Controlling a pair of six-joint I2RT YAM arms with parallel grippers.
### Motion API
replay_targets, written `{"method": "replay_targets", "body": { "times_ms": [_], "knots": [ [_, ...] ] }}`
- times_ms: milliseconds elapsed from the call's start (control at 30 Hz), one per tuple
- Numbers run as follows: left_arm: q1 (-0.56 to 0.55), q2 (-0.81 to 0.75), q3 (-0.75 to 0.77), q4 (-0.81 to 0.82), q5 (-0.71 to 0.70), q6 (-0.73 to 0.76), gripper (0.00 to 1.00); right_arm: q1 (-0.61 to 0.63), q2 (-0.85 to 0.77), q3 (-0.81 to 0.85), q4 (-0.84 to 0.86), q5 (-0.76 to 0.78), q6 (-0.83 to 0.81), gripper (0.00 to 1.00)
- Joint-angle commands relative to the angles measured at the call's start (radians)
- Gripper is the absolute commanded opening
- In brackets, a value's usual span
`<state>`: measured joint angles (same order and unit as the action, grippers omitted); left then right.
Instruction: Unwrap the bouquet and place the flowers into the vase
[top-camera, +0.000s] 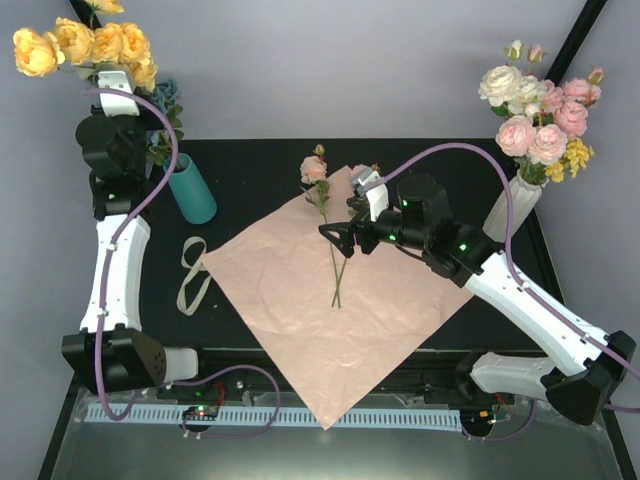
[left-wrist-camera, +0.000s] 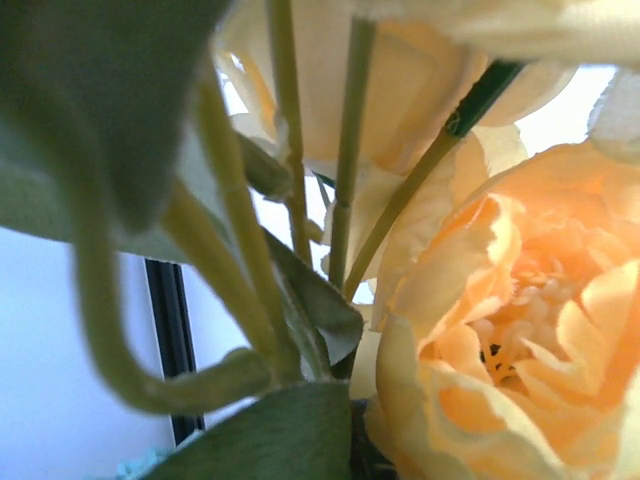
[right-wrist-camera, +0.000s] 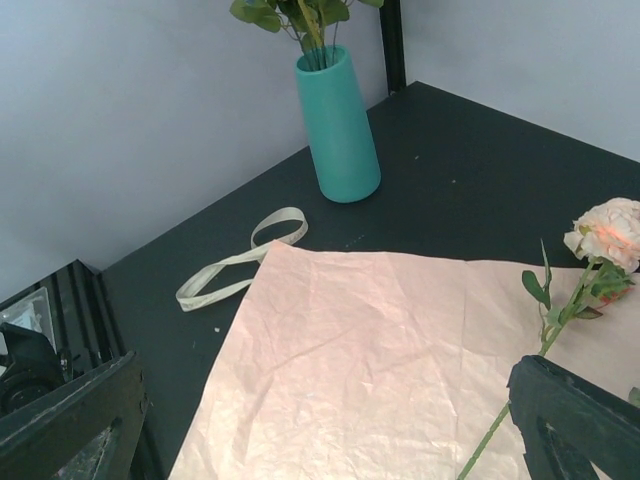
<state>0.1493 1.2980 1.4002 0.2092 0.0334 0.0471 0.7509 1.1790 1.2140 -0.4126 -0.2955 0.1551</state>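
The teal vase (top-camera: 191, 188) (right-wrist-camera: 338, 130) stands at the table's back left with green stems in its mouth. Above it my left gripper (top-camera: 108, 84) is shut among the flowers (top-camera: 82, 45): yellow roses and a blue-green cluster (top-camera: 166, 97). In the left wrist view a yellow rose (left-wrist-camera: 510, 340) and stems (left-wrist-camera: 345, 150) fill the frame and hide the jaws. The bouquet's pink paper (top-camera: 340, 305) (right-wrist-camera: 390, 350) lies spread flat. On it lie pink roses (top-camera: 314, 168) (right-wrist-camera: 608, 233) with long stems. My right gripper (top-camera: 341, 240) (right-wrist-camera: 320, 440) hovers open over those stems.
A beige ribbon (top-camera: 192, 272) (right-wrist-camera: 240, 262) lies loose on the black table (top-camera: 250, 170), left of the paper. A white ribbed vase (top-camera: 512, 210) with big pink and cream roses (top-camera: 535, 110) stands at the back right, close behind my right arm.
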Motion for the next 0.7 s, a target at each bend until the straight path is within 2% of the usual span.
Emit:
{"method": "replay_targets", "body": {
  "times_ms": [0, 200, 433, 533, 567, 633, 667],
  "knots": [
    [0.02, 0.012, -0.06, 0.121, -0.034, -0.07, 0.02, 0.002, 0.0, -0.013, -0.008, 0.016, -0.023, 1.0],
    [0.02, -0.01, -0.198, 0.205, -0.081, -0.122, 0.02, 0.0, 0.01, -0.008, -0.013, 0.016, -0.024, 1.0],
    [0.031, -0.007, -0.248, 0.169, -0.215, -0.183, 0.03, 0.0, 0.027, 0.012, -0.026, 0.01, -0.024, 1.0],
    [0.038, -0.001, -0.245, 0.125, -0.254, -0.229, 0.14, 0.0, 0.038, 0.024, -0.034, 0.009, -0.022, 1.0],
    [0.043, -0.002, -0.246, 0.115, -0.256, -0.244, 0.22, 0.0, 0.042, 0.029, -0.036, 0.007, -0.021, 1.0],
    [0.046, -0.003, -0.243, 0.082, -0.271, -0.286, 0.33, 0.001, 0.051, 0.036, -0.04, 0.005, -0.018, 1.0],
    [0.048, -0.003, -0.24, 0.062, -0.281, -0.313, 0.42, 0.001, 0.054, 0.04, -0.041, 0.005, -0.016, 1.0]
  ]
}}
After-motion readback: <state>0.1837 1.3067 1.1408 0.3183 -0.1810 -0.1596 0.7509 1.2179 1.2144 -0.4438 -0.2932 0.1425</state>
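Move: The left hand holds the yellow flowers high over the teal vase, whose middle is about 40 cm below, 7 cm to the right and 2 cm back. The blue flowers already in the vase bloom some 8 cm right, 3 cm ahead and 13 cm below; the white ribbon lies about 14 cm back, 5 cm right and 52 cm below. From the right hand, the vase is roughly 15 cm ahead, 25 cm left and 22 cm below. The left hand lowers the yellow flowers about 10 cm towards the vase, then shifts left, fingers starting to open. ##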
